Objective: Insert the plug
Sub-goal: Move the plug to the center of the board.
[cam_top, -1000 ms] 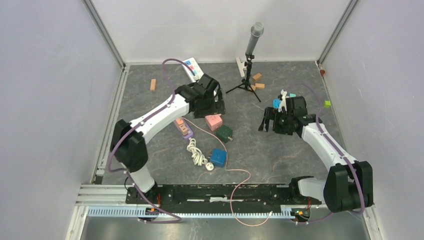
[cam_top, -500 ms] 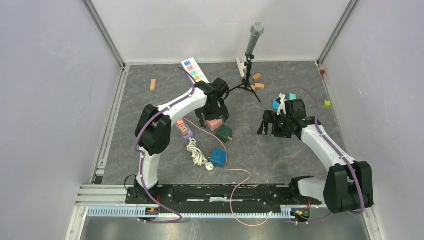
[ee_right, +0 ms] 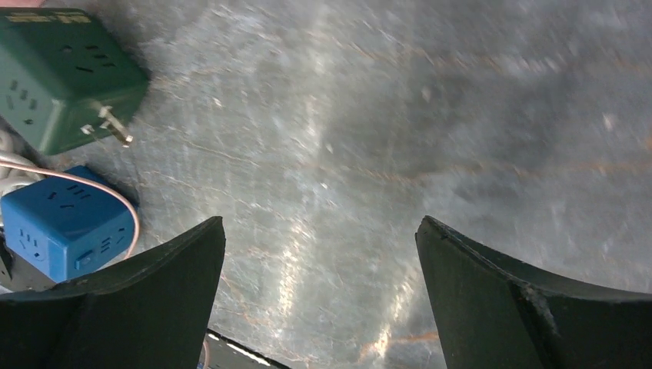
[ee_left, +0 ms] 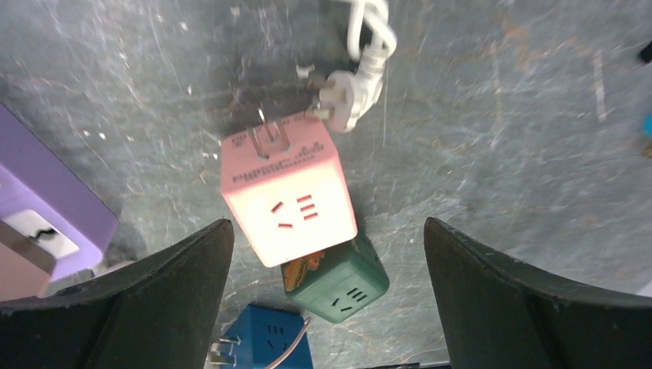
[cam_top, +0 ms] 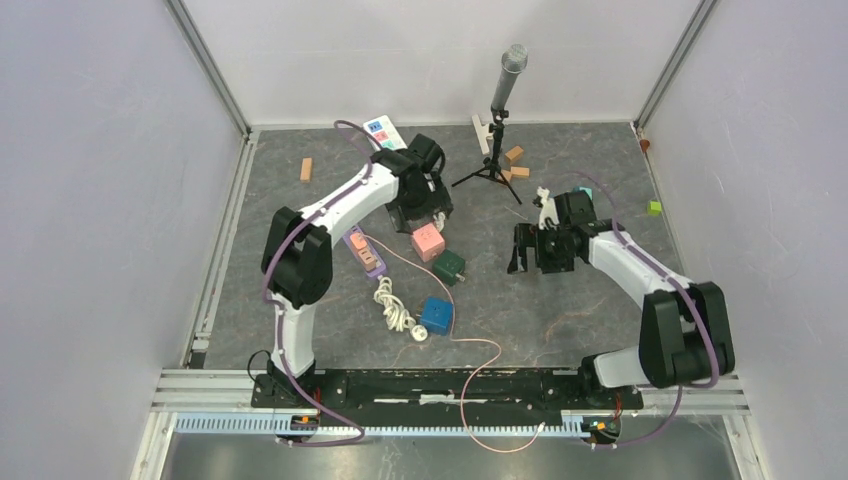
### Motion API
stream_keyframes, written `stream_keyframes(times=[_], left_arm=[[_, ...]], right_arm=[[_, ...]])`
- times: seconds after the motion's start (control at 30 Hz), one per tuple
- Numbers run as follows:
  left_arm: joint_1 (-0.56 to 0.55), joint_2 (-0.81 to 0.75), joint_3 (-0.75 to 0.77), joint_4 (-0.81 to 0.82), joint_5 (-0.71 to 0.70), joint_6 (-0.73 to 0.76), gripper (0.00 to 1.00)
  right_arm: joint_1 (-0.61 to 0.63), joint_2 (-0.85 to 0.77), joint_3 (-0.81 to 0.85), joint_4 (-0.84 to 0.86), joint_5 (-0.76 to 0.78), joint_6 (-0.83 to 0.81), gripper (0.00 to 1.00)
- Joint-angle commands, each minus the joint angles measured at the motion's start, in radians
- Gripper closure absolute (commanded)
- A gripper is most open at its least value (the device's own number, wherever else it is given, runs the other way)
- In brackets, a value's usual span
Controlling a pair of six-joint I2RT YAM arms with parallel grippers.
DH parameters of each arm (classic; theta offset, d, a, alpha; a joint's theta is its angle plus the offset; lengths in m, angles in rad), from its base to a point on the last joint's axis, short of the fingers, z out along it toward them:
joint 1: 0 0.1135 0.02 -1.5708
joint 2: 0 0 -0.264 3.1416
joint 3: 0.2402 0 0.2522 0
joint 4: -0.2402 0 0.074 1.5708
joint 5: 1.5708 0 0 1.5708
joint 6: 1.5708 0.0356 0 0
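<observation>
A white plug (ee_left: 346,100) on a white cord lies on the floor beside the metal prongs of a pink socket cube (ee_left: 288,196). In the top view the pink socket cube (cam_top: 428,241) sits just in front of my left gripper (cam_top: 428,212). That gripper (ee_left: 327,227) hangs open above the cube, holding nothing. A green socket cube (ee_left: 338,280) touches the pink one, and a blue socket cube (ee_left: 265,342) lies nearer. My right gripper (cam_top: 530,255) hovers open over bare floor, right of the green cube (ee_right: 65,73) and the blue cube (ee_right: 65,227).
A purple power strip (cam_top: 365,252) lies left of the pink cube, and a coiled white cable (cam_top: 393,305) lies beside the blue cube. A white power strip (cam_top: 385,135) and a microphone stand (cam_top: 495,150) are at the back. Small wooden blocks (cam_top: 514,160) lie near the stand.
My left arm swung its elbow inward. Its gripper dipped over the pink cube, then drew back toward the far wall. My right gripper shifted slightly left. Both stayed open.
</observation>
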Motion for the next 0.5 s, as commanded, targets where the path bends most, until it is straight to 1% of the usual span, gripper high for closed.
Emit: stream_keyframes(times=[0.0, 0.1, 0.23, 0.4, 0.47], left_arm=[[0.073, -0.092, -0.006, 0.091, 0.034, 0.054, 0.0], [0.119, -0.096, -0.024, 0.106, 0.06, 0.044, 0.0], [0.172, -0.122, -0.047, 0.106, 0.05, 0.026, 0.0], [0.222, -0.174, -0.081, 0.106, 0.002, 0.026, 0.0], [0.237, -0.189, -0.089, 0.105, -0.002, 0.035, 0.0]], right_arm=[[0.089, 0.092, 0.155, 0.034, -0.021, -0.075, 0.02], [0.196, 0.193, 0.286, 0.024, 0.007, -0.097, 0.02], [0.342, 0.327, 0.484, 0.018, 0.056, -0.096, 0.02], [0.457, 0.5, 0.713, -0.006, 0.1, -0.086, 0.02], [0.492, 0.558, 0.77, -0.016, 0.126, -0.087, 0.02]])
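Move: The pink plug stands about 22 cm left of the right hand, 5 cm ahead and some 6 cm below. From that hand the green plug is 17 cm left, level with it in reach; the white cord plug lies 19 cm left and 9 ahead, the blue plug 20 left and 11 back. From the left hand the pink plug is some 5 cm back, 1 to the right and 9 below. Right hand sweeps some 19 cm left and forward towards the pink plug; left clears away left and forward. ##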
